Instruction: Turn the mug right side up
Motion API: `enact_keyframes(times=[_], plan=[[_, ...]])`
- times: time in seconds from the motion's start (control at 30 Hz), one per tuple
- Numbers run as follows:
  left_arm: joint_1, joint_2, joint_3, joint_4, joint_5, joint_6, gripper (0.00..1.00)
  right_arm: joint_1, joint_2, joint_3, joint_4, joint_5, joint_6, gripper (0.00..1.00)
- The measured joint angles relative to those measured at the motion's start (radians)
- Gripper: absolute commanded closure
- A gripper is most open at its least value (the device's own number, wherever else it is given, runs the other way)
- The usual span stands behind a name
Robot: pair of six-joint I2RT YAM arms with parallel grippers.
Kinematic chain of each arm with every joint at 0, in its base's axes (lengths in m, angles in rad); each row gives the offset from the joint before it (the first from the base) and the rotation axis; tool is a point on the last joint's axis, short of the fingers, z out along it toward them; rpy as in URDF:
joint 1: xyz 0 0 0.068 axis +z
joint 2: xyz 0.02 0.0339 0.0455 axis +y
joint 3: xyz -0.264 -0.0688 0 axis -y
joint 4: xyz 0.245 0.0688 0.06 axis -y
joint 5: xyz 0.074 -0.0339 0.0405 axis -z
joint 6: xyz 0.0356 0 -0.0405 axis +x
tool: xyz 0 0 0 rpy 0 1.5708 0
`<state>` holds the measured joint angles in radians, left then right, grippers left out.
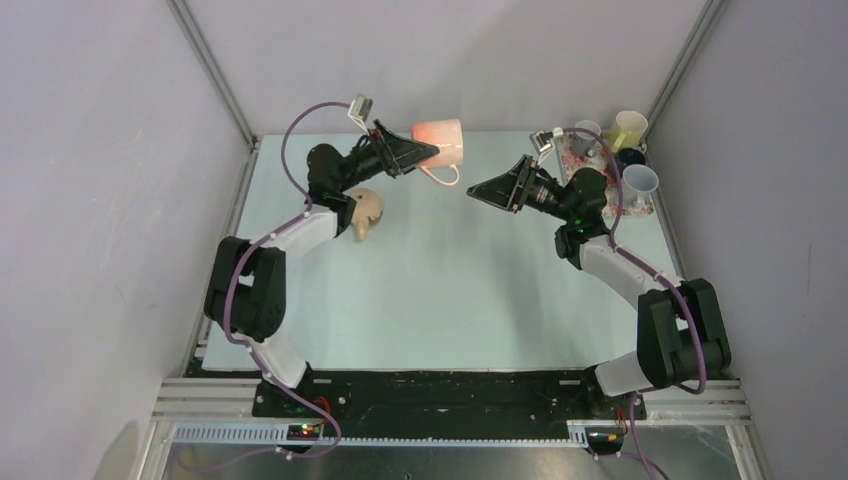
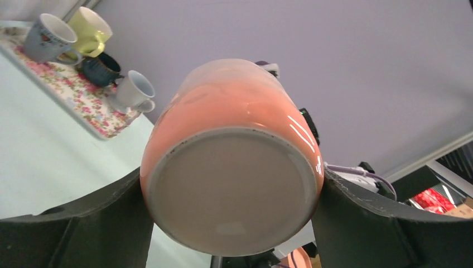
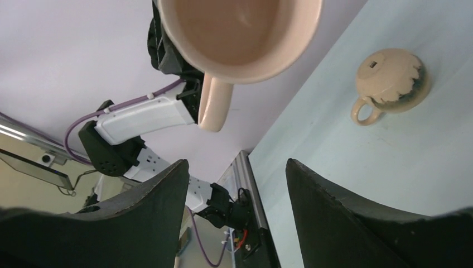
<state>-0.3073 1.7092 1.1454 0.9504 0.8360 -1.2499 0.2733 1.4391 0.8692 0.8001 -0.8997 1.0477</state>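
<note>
A salmon-pink mug point(image 1: 445, 142) is held in the air over the far middle of the table, lying on its side with its handle hanging down. My left gripper point(image 1: 425, 151) is shut on its body near the base. In the left wrist view the mug's pale base point(image 2: 231, 187) fills the space between both fingers point(image 2: 89, 223). My right gripper point(image 1: 480, 188) is open and empty, just right of the mug and pointing at its mouth. In the right wrist view the mug's open mouth point(image 3: 240, 28) and handle point(image 3: 212, 103) show above the spread gripper point(image 3: 237, 167).
A round beige mug point(image 1: 366, 212) lies on the table beside the left arm, and it also shows in the right wrist view point(image 3: 390, 81). A floral tray point(image 1: 572, 158) at the far right corner carries several mugs point(image 1: 640, 182), also seen in the left wrist view point(image 2: 134, 92).
</note>
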Motion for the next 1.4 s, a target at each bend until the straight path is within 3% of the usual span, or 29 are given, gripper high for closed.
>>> enact_keyframes(times=[0.23, 0.5, 0.83, 0.97, 1.23, 1.4], plan=[[-0.039, 0.0, -0.046, 0.126, -0.003, -0.053, 1.0, 0.024, 0.01, -0.007, 0.116, 0.012, 0.126, 0.3], [-0.086, 0.0, -0.056, 0.159, -0.003, -0.055, 1.0, 0.095, 0.01, -0.009, 0.15, 0.024, 0.181, 0.32], [-0.123, -0.001, -0.092, 0.189, -0.021, -0.027, 1.0, 0.096, 0.01, -0.03, 0.164, 0.051, 0.254, 0.4], [-0.137, -0.001, -0.092, 0.198, -0.028, -0.017, 1.0, 0.096, 0.008, -0.035, 0.161, 0.056, 0.262, 0.5], [-0.148, 0.003, -0.092, 0.21, -0.055, 0.029, 1.0, 0.093, -0.003, -0.041, 0.139, 0.064, 0.276, 0.99], [-0.15, 0.006, -0.092, 0.204, -0.058, 0.052, 1.0, 0.083, -0.003, -0.046, 0.119, 0.069, 0.261, 1.0]])
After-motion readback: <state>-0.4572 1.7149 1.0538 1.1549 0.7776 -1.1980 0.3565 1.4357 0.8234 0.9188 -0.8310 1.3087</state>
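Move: The left hand already holds the salmon mug on its side, bottom end in its fingers and mouth to the right; the open right fingers are about 7 cm behind that hand, 11 cm to its right and 3 cm lower. The mug's handle, from the right hand, is about 7 cm left, 3 cm farther out and 2 cm up, with the mug body's middle some 8 cm left, 7 cm out and 4 cm up. The upside-down tan mug stands on the table roughly 14 cm left of the left hand, 6 cm ahead and 29 cm below. The left hand keeps its grip on the bottom end of the sideways salmon mug and carries it about 5 cm back and 5 cm to the right, bringing the handle to the right hand, its wrist turning only slightly. The right hand eases some 3 cm left and 3 cm back while rising about 2 cm, tilts its fingertips up and rolls by roughly 10 degrees, then nearly stops while its fingers close from wide open to a narrow gap, pinching the handle just behind the rim. ##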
